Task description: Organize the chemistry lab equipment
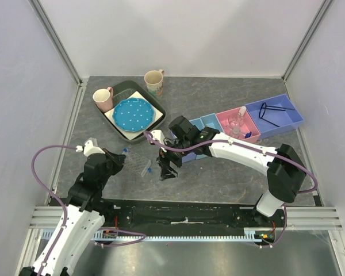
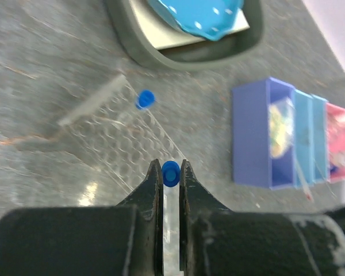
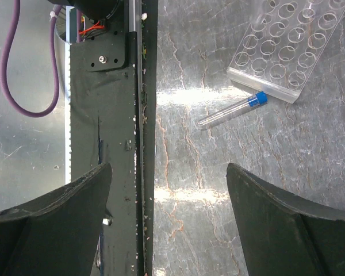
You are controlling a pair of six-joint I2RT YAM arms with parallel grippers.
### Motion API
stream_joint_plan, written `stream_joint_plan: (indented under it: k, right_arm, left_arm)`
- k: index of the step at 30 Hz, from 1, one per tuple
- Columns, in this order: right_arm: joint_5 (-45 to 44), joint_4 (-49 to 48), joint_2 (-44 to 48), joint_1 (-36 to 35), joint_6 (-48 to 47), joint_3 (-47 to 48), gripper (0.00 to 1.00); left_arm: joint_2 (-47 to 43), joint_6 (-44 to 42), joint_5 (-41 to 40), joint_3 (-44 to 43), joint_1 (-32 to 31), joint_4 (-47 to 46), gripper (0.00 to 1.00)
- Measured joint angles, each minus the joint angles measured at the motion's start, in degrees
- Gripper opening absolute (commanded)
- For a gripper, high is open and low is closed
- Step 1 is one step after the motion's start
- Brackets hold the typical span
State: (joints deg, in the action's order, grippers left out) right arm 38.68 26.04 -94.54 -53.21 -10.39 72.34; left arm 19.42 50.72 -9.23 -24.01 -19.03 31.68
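My left gripper (image 2: 171, 167) is shut on a blue-capped clear tube (image 2: 171, 173); its cap pokes out between the fingertips, just above a clear plastic tube rack (image 2: 112, 135). In the top view this gripper (image 1: 118, 156) sits left of the rack (image 1: 144, 167). A second blue-capped tube (image 3: 233, 110) lies flat on the table by the rack's edge (image 3: 287, 52). My right gripper (image 3: 168, 169) hangs open over bare table near that tube, with nothing between its fingers. Farther right, a stoppered flask (image 1: 237, 122) stands in a pink bin and a black wire frame (image 1: 276, 110) lies in a blue bin.
A grey tray (image 1: 118, 91) at the back left holds a blue dotted plate (image 1: 131, 113). A pink mug (image 1: 103, 99) and a cream mug (image 1: 154, 81) stand beside it. A row of blue and pink bins (image 2: 256, 135) runs along the right. A black rail (image 3: 135, 144) edges the table front.
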Motion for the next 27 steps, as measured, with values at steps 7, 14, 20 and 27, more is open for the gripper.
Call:
stream_joint_plan:
  k: [7,14,20,27]
  right_arm:
    - [1.55,0.98,0.11,0.33,-1.70,0.02,0.88]
    - [2.08,1.11,0.11,0.52,-2.10,0.02,0.89]
    - [2.29,1.25,0.11,0.59,-2.16,0.02,0.89]
    - [2.71,1.46,0.11,0.63,-2.45,0.02,0.89]
  left_arm:
    - [10.03,-3.19,-11.19,-1.14,0.02,-0.24,0.02]
    - [13.86,-4.61,-15.39,-1.07,0.04,-3.65,0.02]
    - [16.44,-6.25,-16.22,-0.74,0.04,-7.74,0.02]
    - [17.68,-7.43,-16.20,1.40,0.04,-10.29,0.02]
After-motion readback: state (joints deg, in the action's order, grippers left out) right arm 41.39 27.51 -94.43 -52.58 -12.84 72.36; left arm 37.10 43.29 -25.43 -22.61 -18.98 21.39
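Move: The capped test tube is held by the left fingers. The left end of the rack it is taken to lies about 4 cm ahead, 3 cm left and 10 cm below; the rack's middle is some 1 cm ahead and 2 cm right. A standing tube's cap is about 4 cm ahead, 1 cm left and 7 cm down; a loose tube lies 4 cm back and 8 cm right. From the right hand, the rack's middle lies roughly 15 cm left and 6 cm ahead. The blue-capped test tube, still pinched at its cap, is carried by the left hand towards the left end of the rack: first left and down, then forward with little change of height, and finally down again. In all it goes about 4.5 cm left, 3.5 cm forward and 4 cm down, while the wrist rolls its left side up some 15 degrees and turns about 10 degrees counter-clockwise; the fingers stay shut. ##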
